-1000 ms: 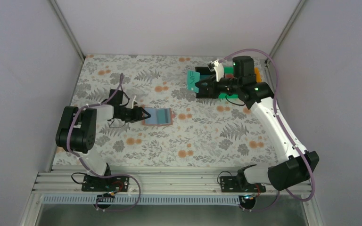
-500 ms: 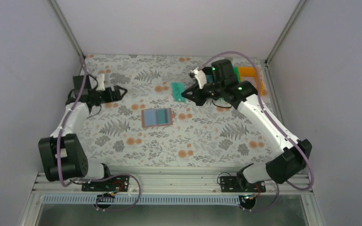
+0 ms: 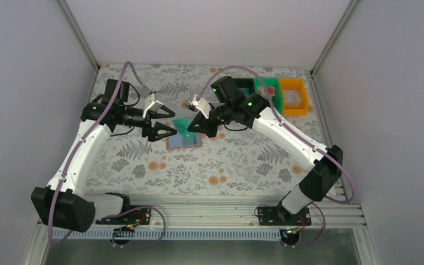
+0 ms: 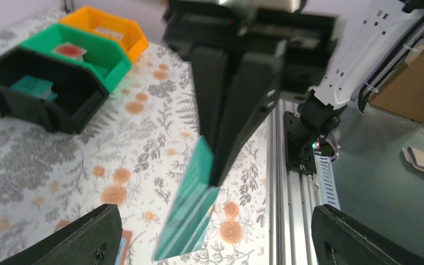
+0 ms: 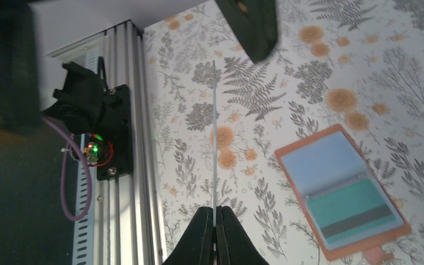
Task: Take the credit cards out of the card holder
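My right gripper is shut on a teal credit card and holds it in the air over the card holder. In the right wrist view that card shows edge-on, rising from my shut right gripper. The card holder lies open on the table, salmon rim and light blue inside, with another teal credit card in its pocket. My left gripper stands open, facing the held card, which hangs between and beyond its fingers without touching them.
A black bin, a green bin and an orange bin stand in a row at the back right, each with a card inside. The aluminium rail runs along the table's near edge.
My right gripper has carried the teal card from the bins to over the holder. My left gripper left the holder, rose high above the table and opened wider.
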Robot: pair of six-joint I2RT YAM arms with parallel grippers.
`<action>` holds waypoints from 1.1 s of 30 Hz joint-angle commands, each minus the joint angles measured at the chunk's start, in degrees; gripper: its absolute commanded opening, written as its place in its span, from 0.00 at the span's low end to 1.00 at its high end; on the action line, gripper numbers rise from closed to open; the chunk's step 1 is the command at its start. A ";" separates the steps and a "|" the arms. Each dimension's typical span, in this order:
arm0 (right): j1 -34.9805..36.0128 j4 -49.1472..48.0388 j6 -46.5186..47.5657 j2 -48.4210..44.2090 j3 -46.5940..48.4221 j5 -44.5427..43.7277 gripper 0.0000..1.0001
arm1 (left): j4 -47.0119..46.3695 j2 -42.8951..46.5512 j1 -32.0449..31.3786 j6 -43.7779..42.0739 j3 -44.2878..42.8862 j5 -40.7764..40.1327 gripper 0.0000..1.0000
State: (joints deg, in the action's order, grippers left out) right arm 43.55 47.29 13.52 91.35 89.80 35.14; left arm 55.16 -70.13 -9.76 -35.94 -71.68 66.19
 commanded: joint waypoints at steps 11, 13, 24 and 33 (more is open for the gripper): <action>-0.46 -11.68 -6.07 -7.72 -2.47 0.31 0.04 | -5.86 -1.00 -3.70 4.44 2.94 -3.37 0.76; -3.67 -19.42 -13.23 -7.79 -4.77 3.65 0.04 | -9.58 0.04 -3.74 7.13 5.62 -4.07 0.76; -5.20 -57.90 -50.89 -13.00 -22.31 4.81 0.04 | -14.22 -4.45 -3.75 18.57 -3.40 -0.95 0.56; -5.08 -59.80 -51.62 -12.20 -24.05 6.07 0.04 | -14.88 -3.14 -3.75 20.84 -4.53 -2.15 0.08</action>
State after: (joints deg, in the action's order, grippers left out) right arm 38.13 -8.40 -35.77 79.33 66.35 40.49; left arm 40.93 -73.95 -13.37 -16.34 -73.78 62.26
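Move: The teal card, held in the right gripper, has its middle about 3 cm to the right of the open left gripper and some 5 cm below it. Counted from the left gripper, the card holder lies on the table about 6 cm ahead, 2 cm to the right and 28 cm down, and the black bin roughly 25 cm ahead and 23 cm to the right. The open left gripper is about 5 cm to the left of the right one and 4 cm higher; the card's middle is 2 cm left of and 2 cm below the right gripper. Keep the right gripper shut on the teal card and raise it about 9 cm, first drawing back a little, then swinging forward while rolling its left-pointing fingers up some 35 degrees to stand the card up. Dip the open left gripper about 3 cm, then bring it back up, forward about 4 cm and slightly right to the card's lower end, closing its fingers on it. ##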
